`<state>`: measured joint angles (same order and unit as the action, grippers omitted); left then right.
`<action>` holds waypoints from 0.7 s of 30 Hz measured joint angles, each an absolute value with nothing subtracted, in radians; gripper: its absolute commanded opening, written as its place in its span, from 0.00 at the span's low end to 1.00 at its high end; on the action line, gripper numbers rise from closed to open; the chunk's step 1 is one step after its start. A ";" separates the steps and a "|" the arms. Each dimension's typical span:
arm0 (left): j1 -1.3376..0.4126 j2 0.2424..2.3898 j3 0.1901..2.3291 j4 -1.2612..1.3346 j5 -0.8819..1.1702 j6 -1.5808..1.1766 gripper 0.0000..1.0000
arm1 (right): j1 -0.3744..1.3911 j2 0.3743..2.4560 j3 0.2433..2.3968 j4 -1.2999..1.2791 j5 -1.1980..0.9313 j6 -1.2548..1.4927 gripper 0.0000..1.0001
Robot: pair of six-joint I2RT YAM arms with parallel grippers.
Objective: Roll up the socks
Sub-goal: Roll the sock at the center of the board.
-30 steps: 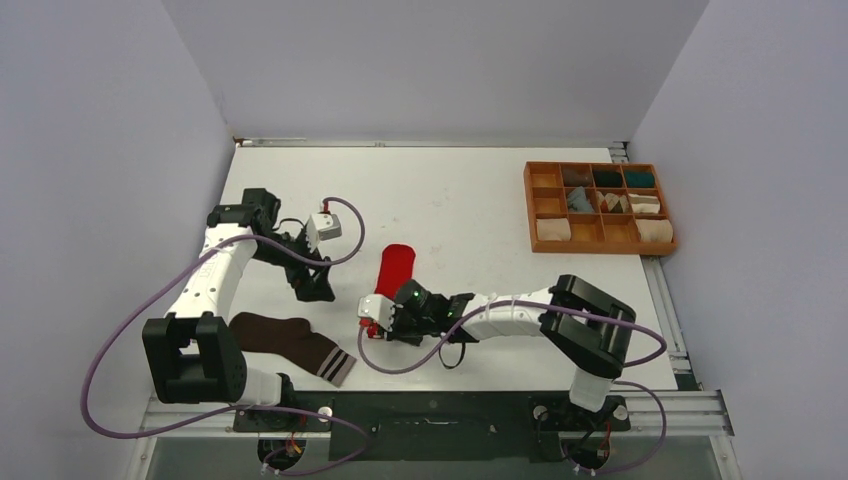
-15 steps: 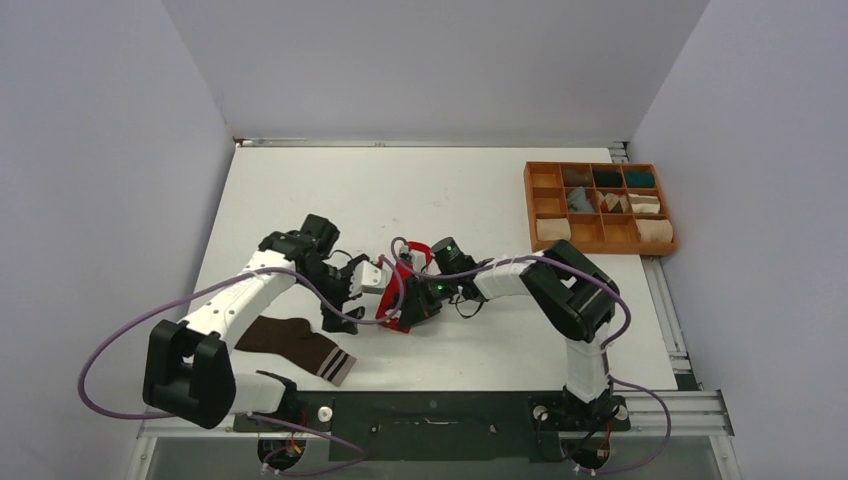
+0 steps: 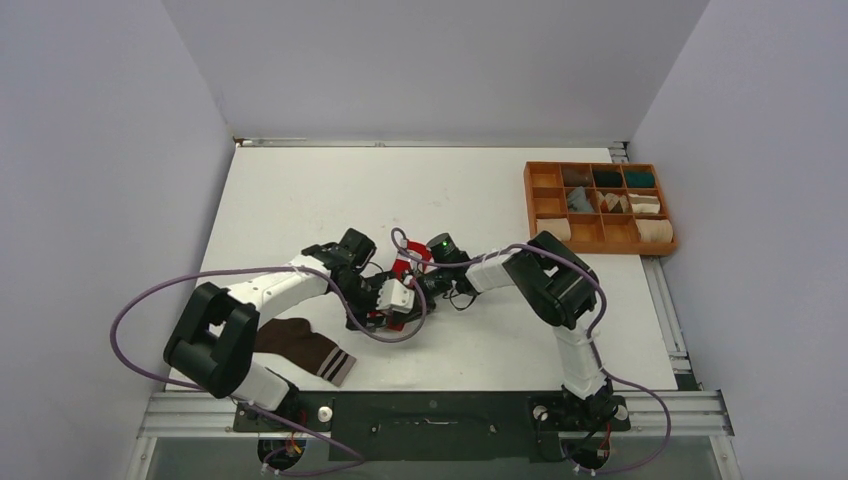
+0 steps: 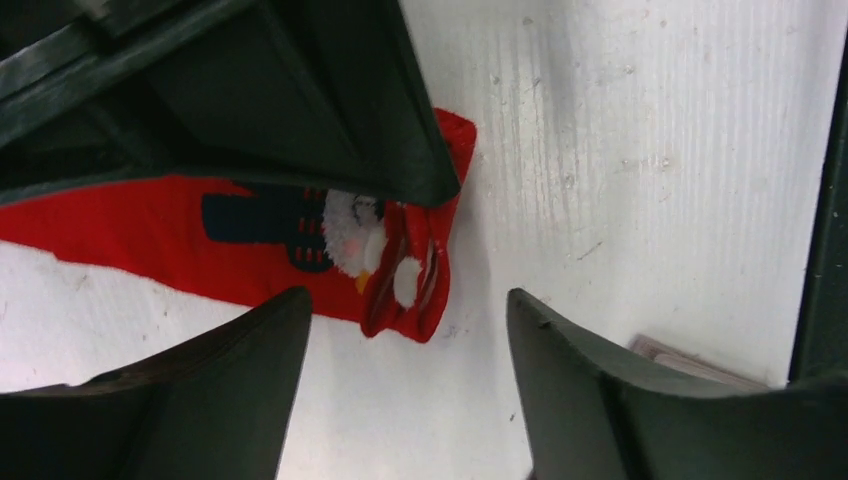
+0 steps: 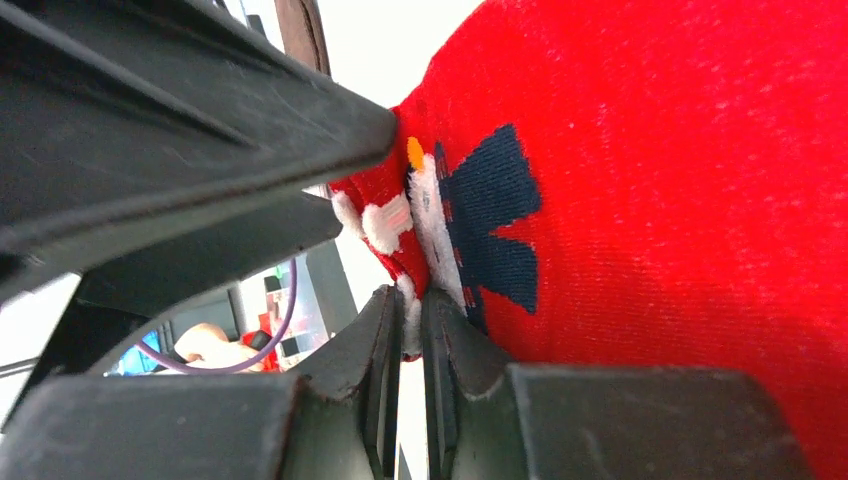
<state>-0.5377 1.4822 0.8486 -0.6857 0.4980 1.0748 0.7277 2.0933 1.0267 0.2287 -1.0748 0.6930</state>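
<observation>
The red sock (image 4: 150, 225) with the white cartoon figure lies on the white table (image 4: 650, 150), one end folded over. My right gripper (image 5: 412, 300) is shut on that folded end; the red sock fills the right wrist view (image 5: 680, 200). My left gripper (image 4: 408, 300) is open, its fingers (image 4: 250, 360) straddling the fold without touching it. In the top view both grippers meet at mid-table: the left gripper (image 3: 380, 312), the right gripper (image 3: 402, 286), with the red sock (image 3: 404, 266) mostly hidden under them. The dark brown sock (image 3: 300, 345) with the striped cuff lies flat at the front left. I see no grey sock on the table.
A wooden tray (image 3: 531, 203) with several compartments holding rolled bundles stands at the far right. Purple cables loop off both arms near the front edge. Grey walls close in the table on three sides.
My left arm moved a little right and down to the red sock. My right gripper drew the sock's end back over itself towards mid-table.
</observation>
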 measured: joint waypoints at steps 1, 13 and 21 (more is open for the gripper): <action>-0.544 1.491 0.849 -0.681 0.496 1.073 0.50 | 0.725 2.099 1.031 0.232 -1.078 0.699 0.05; -0.569 1.581 0.878 -0.660 0.467 1.012 0.00 | 0.696 2.120 1.044 0.267 -1.090 0.744 0.18; -0.539 1.683 0.982 -0.753 0.505 0.873 0.00 | 0.665 2.062 1.036 0.226 -1.084 0.681 0.45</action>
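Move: The rolled near edge of the red sock has its left end between the left gripper's open fingers, about 2 cm below them and 1 cm to the right. Its right end is already in the right fingers, and from there the left end lies some 4 cm to the left and 1 cm lower. From the left hand, the middle of the red sock's flat part lies about 7 cm ahead, 4 cm right and 3 cm down, and the brown sock's middle about 15 cm left, 5 cm back. Lower the left gripper about 2 cm over the roll's left end and shut its fingers on it, then begin turning that wrist some 15 degrees, fingertips swinging back towards the base. Meanwhile ease the right gripper, still pinching the roll's right end, 2 cm forward; only once the left has closed, open it and start lifting off, about 1.5 cm. ##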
